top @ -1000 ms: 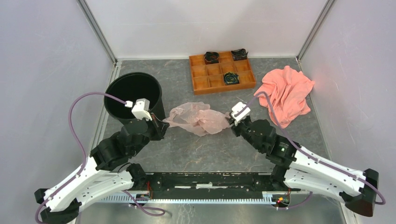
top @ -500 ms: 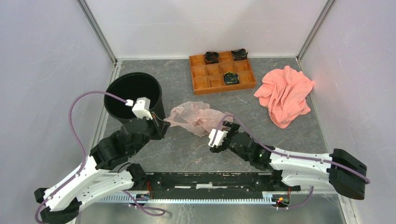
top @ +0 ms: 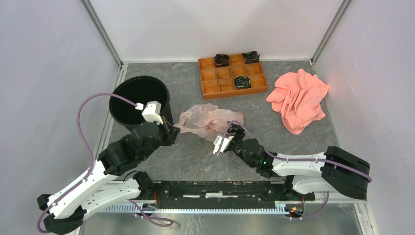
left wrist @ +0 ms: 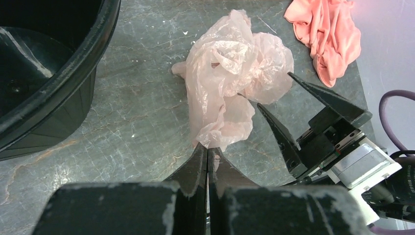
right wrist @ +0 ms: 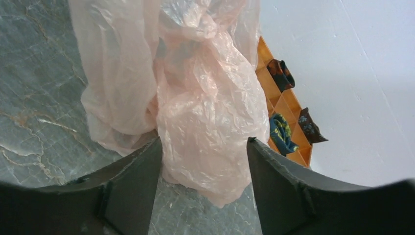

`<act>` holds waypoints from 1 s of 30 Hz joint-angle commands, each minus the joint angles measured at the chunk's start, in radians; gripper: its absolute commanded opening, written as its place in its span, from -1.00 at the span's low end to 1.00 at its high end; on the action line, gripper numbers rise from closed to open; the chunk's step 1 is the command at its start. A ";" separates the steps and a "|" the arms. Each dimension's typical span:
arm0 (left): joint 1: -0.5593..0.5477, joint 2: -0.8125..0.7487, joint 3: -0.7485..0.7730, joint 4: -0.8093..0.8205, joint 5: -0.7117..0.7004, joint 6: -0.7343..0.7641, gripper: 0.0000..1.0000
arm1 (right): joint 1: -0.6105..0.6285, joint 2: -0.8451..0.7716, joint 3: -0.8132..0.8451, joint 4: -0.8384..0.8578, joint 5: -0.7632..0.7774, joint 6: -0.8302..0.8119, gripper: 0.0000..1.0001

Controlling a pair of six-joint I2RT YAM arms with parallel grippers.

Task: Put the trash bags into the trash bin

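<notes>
The pale pink trash bag [top: 205, 120] hangs crumpled above the grey table, right of the black trash bin [top: 137, 95]. My left gripper [top: 173, 128] is shut on the bag's left end, next to the bin's wall. In the left wrist view its fingertips [left wrist: 207, 147] pinch the bag's thin tail [left wrist: 220, 132], with the bin [left wrist: 49, 73] at the left. My right gripper [top: 234, 129] is open at the bag's near right side. In the right wrist view its fingers [right wrist: 204, 140] straddle a lobe of the bag [right wrist: 205, 107] without closing on it.
An orange compartment tray [top: 203, 73] with dark items stands at the back centre and shows in the right wrist view [right wrist: 288, 100]. A salmon-pink cloth [top: 298, 98] lies at the right. White walls close in the table.
My right arm has swung left and low, from the bag's far right end to its near right side, with its fingers open around a lobe. My left gripper has kept its grip and edged right.
</notes>
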 commanded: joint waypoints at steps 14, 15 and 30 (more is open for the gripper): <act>0.000 -0.041 0.079 -0.085 -0.115 0.093 -0.96 | -0.252 -0.335 0.240 -0.635 -0.539 0.677 -0.99; 0.000 -0.050 0.077 -0.089 -0.120 0.095 -0.96 | -0.284 -0.342 0.261 -0.678 -0.598 0.728 -1.00; 0.000 -0.161 0.023 -0.138 -0.049 0.040 -0.96 | -0.974 -0.175 0.299 -0.756 -1.008 1.045 -1.00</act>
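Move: The left hand already pinches one end of the pink trash bag, whose middle hangs about 11 cm to its right, 3 cm ahead and 11 cm lower; the trash bin stands some 13 cm left and 6 cm ahead of that hand. From the open right hand the bag's middle is roughly 7 cm left, 1 cm ahead and slightly below, with the orange tray about 21 cm ahead and 3 cm right. Right fingers pinch the bag, rise 8 cm, swing right and forward; the gripping left draws 5 cm leftward. ##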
